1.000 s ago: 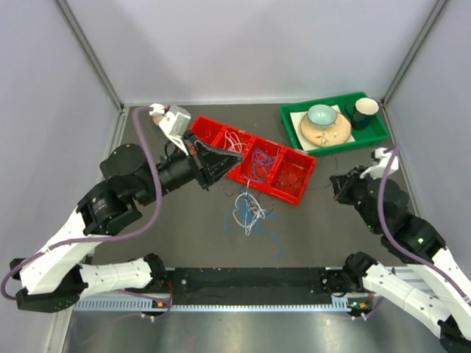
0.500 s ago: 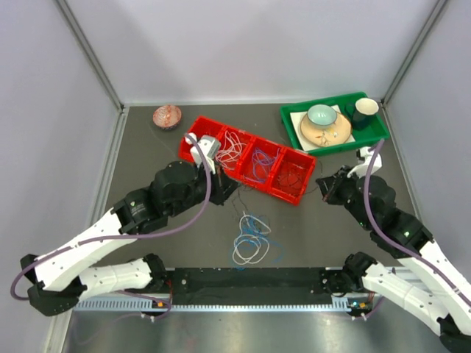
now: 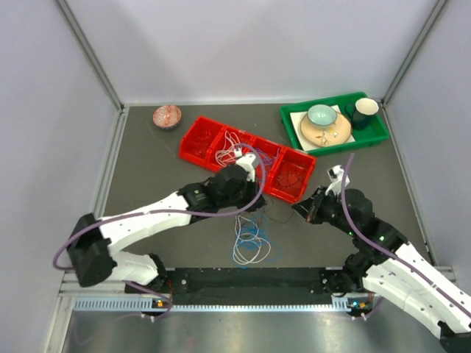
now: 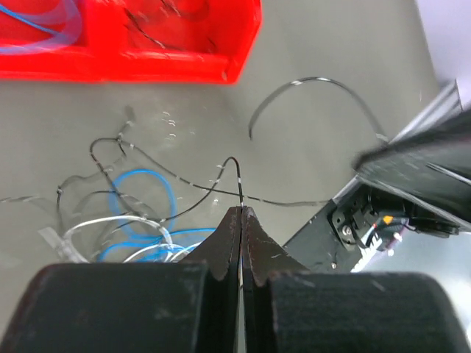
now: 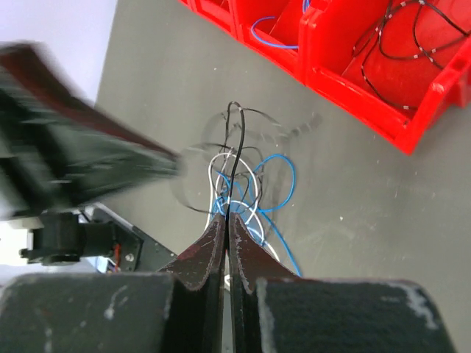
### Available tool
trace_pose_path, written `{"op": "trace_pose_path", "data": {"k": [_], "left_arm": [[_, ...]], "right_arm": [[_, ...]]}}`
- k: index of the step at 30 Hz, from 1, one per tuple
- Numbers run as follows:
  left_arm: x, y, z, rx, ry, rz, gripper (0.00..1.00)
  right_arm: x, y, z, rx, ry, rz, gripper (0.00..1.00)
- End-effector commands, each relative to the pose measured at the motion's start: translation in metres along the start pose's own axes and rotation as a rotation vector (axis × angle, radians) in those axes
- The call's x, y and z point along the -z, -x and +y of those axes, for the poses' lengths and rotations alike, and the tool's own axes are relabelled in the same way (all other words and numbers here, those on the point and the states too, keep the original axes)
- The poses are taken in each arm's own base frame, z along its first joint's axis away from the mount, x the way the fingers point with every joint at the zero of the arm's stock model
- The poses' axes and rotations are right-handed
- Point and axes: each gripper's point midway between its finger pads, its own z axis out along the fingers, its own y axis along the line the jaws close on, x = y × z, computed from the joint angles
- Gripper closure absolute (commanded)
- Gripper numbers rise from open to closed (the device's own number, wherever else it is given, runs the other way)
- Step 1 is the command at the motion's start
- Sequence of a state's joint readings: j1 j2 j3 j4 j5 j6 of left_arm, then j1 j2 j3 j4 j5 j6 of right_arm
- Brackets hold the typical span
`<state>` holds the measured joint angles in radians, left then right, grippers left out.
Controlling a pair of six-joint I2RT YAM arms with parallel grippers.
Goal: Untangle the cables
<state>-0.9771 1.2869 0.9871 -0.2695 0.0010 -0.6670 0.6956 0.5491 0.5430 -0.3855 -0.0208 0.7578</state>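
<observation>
The cables lie as a loose tangle of blue, white and black loops on the dark table in front of the red tray. More cables lie in the tray's compartments. My left gripper hangs well above the tangle's far edge, shut on a thin black cable that runs out from its tips. From the right, my right gripper is shut on a black cable too. That cable rises over the blue and white loops. The two grippers are close together.
A green tray at the back right holds a plate, a pale bowl and a dark cup. A reddish bowl sits at the back left. The black rail runs along the near edge. Grey walls enclose the table.
My left arm came down from high up toward the table's centre. My right arm moved left toward it. The tangle shifted toward the near edge.
</observation>
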Motion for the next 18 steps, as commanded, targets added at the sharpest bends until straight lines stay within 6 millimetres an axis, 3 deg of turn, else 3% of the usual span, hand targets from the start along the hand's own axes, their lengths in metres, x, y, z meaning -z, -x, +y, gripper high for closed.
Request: {"op": "trace_pose_path", "data": {"k": [1, 5, 7, 8, 9, 10, 11, 14, 18], "left_arm": [[-0.033, -0.008, -0.036, 0.036, -0.174, 0.075, 1.0], [-0.056, -0.026, -0.041, 0.049, -0.205, 0.165, 1.0], [-0.062, -0.027, -0.039, 0.054, -0.195, 0.165, 0.97], [-0.063, -0.025, -0.037, 0.049, -0.185, 0.158, 0.92], [-0.059, -0.019, -0.042, 0.043, -0.193, 0.141, 0.86], [-0.056, -0.018, -0.04, 0.039, -0.184, 0.14, 0.66], [-0.054, -0.016, -0.041, 0.021, -0.186, 0.135, 0.57], [-0.038, -0.006, -0.042, -0.01, -0.171, 0.112, 0.33], [-0.011, 0.009, -0.029, -0.034, -0.094, 0.045, 0.3]], "right_arm": [[0.008, 0.002, 0.001, -0.094, 0.006, -0.033, 1.0], [0.005, -0.006, -0.018, -0.13, -0.061, -0.044, 1.0], [0.005, -0.009, -0.025, -0.147, -0.09, -0.045, 0.94], [0.005, -0.01, -0.031, -0.15, -0.109, -0.05, 0.8], [0.004, -0.013, -0.032, -0.155, -0.116, -0.04, 0.77], [0.003, -0.015, -0.034, -0.155, -0.121, -0.031, 0.71], [0.0, -0.019, -0.036, -0.155, -0.134, -0.007, 0.53], [-0.004, -0.026, -0.038, -0.146, -0.152, 0.033, 0.4], [-0.012, -0.037, -0.048, -0.124, -0.198, 0.086, 0.23]]}}
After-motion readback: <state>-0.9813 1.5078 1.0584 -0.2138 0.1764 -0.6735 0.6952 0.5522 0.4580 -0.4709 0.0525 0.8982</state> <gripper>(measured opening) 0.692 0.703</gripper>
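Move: The black cable is already pinched in both closed grippers. The clear table it goes down onto is some 16 cm below: about 6 cm back and 8 cm right of the left hand, 6 cm back and 4 cm left of the right. From the left hand the blue-and-white cable bundle lies about 12 cm back and 2 cm left, and the red bin's rightmost compartment 9 cm ahead and 12 cm right; from the right hand, 12 cm back and 12 cm left, and 9 cm straight ahead. The black cable is let go by both hands over the table in front of the red bin. The left hand lowers it about 8 cm while shifting some 5 cm right towards the right hand, then opens wide and rises about 4 cm; the right hand, barely moving at first, opens wide as it sinks about 5 cm, its fingers tipping some 10 degrees further down. ##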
